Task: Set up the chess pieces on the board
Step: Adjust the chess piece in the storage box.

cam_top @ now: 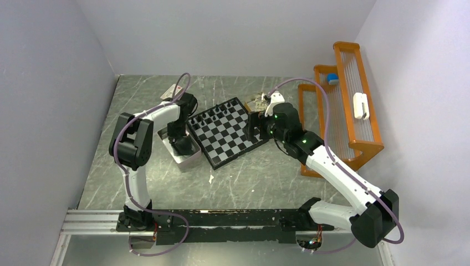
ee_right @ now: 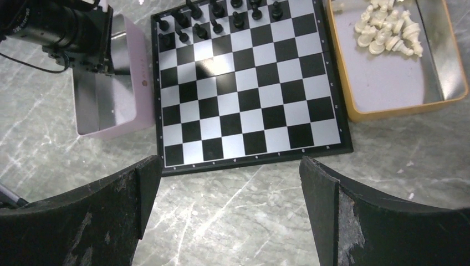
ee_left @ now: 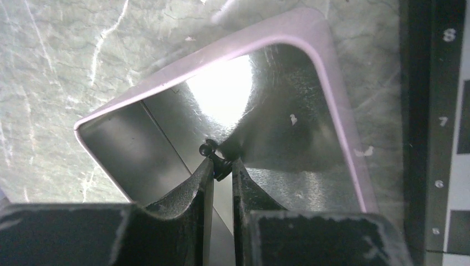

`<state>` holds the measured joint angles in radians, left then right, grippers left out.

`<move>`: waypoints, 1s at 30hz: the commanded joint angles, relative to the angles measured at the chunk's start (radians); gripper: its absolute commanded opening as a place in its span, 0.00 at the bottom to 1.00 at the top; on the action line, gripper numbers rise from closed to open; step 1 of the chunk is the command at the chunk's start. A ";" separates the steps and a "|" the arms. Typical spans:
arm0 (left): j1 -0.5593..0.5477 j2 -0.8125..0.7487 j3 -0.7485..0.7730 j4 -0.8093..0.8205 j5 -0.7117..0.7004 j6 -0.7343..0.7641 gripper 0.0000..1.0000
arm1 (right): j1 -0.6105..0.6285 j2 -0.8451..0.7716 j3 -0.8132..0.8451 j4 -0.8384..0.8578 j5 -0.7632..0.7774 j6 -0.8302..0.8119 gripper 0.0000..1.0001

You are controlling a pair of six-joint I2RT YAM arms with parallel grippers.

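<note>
In the left wrist view my left gripper (ee_left: 221, 164) reaches down into the pinkish-white box (ee_left: 221, 52). Its fingertips are pinched on a tiny black chess piece (ee_left: 209, 148) at the box floor. From above, that gripper (cam_top: 180, 145) sits in the box (cam_top: 191, 162) left of the board (cam_top: 227, 136). Several black chess pieces (ee_right: 213, 19) stand in the board's (ee_right: 244, 94) far rows. My right gripper (ee_right: 230, 183) hangs open by the board's right edge, holding nothing.
A tan tray (ee_right: 388, 113) right of the board holds several cream-white chessmen (ee_right: 385, 30). An orange rack (cam_top: 343, 111) stands at the right wall. The left arm's wrist (ee_right: 61, 27) hangs over the box. Grey walls close in on three sides.
</note>
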<state>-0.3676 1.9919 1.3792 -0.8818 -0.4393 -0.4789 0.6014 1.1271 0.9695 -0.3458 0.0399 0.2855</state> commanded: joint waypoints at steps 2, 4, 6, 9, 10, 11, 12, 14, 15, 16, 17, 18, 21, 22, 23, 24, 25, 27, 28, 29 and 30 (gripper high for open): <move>-0.005 -0.070 -0.063 0.103 0.077 0.007 0.14 | 0.000 0.011 -0.035 0.150 -0.015 0.072 1.00; -0.005 -0.089 -0.086 0.134 0.089 0.021 0.14 | 0.000 0.038 -0.023 0.196 0.011 0.082 1.00; -0.005 -0.109 -0.116 0.173 0.114 0.050 0.15 | -0.001 0.073 0.007 0.222 0.021 0.089 1.00; -0.005 -0.120 -0.140 0.220 0.127 0.089 0.15 | 0.000 0.088 0.013 0.261 0.029 0.112 1.00; -0.005 -0.122 -0.144 0.234 0.131 0.103 0.14 | -0.001 0.085 0.006 0.295 0.025 0.112 1.00; -0.005 -0.124 -0.144 0.239 0.137 0.112 0.14 | -0.001 0.085 0.014 0.308 0.020 0.106 1.00; -0.005 -0.135 -0.144 0.242 0.144 0.119 0.14 | 0.000 0.089 0.035 0.295 0.037 0.095 1.00; -0.005 -0.153 -0.158 0.255 0.146 0.129 0.15 | 0.000 0.098 0.093 0.247 0.079 0.087 1.00; -0.004 -0.161 -0.165 0.260 0.141 0.130 0.15 | 0.000 0.095 0.113 0.232 0.091 0.079 1.00; -0.005 -0.166 -0.173 0.261 0.131 0.126 0.15 | -0.001 0.088 0.121 0.224 0.098 0.074 1.00; -0.005 -0.173 -0.187 0.270 0.128 0.123 0.15 | -0.001 0.074 0.121 0.228 0.104 0.071 1.00; -0.005 -0.177 -0.200 0.280 0.133 0.122 0.15 | 0.000 0.060 0.115 0.231 0.104 0.068 1.00; -0.005 -0.179 -0.230 0.281 0.133 0.104 0.14 | -0.001 0.025 0.104 0.217 0.098 0.055 1.00; -0.005 -0.182 -0.244 0.283 0.130 0.100 0.13 | -0.001 0.015 0.099 0.214 0.092 0.048 1.00; -0.005 -0.188 -0.253 0.286 0.127 0.097 0.14 | -0.002 0.008 0.091 0.217 0.080 0.040 1.00; -0.005 -0.196 -0.261 0.290 0.130 0.096 0.14 | -0.002 0.003 0.082 0.224 0.066 0.033 1.00; -0.005 -0.206 -0.269 0.298 0.139 0.098 0.14 | -0.001 0.000 0.074 0.228 0.056 0.028 1.00; -0.005 -0.217 -0.276 0.311 0.163 0.104 0.16 | -0.001 -0.006 0.066 0.233 0.046 0.020 1.00; -0.005 -0.218 -0.278 0.320 0.175 0.109 0.18 | -0.002 -0.008 0.061 0.238 0.045 0.016 1.00; -0.005 -0.219 -0.278 0.327 0.185 0.114 0.20 | 0.000 -0.013 0.057 0.244 0.047 0.014 1.00; -0.005 -0.217 -0.278 0.333 0.193 0.120 0.21 | -0.001 -0.019 0.051 0.252 0.048 0.015 1.00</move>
<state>-0.3687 1.7855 1.1183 -0.5980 -0.3096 -0.3714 0.6014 1.1309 1.0466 -0.1223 0.0952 0.3260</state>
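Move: My left hand already pinches a black chess piece low inside the storage box. The middle of the box floor lies about 2 cm back, 1 cm to my right and 1 cm down. The chessboard's middle is some 19 cm right and 5 cm ahead, and its nearest black piece about 8 cm ahead and 8 cm right. From my empty right hand that box floor is roughly 23 cm left, 3 cm ahead and 20 cm below. I keep the black piece pinched between my left fingertips and slide it about 2 cm to the right, low and level over the box floor, easing slightly back at the end. As I go, the wrist tilts some 15 degrees, so the fingers lean less to the left and more forward. My open right hand reaches forward, then rises about 8 cm, tipping upward. ##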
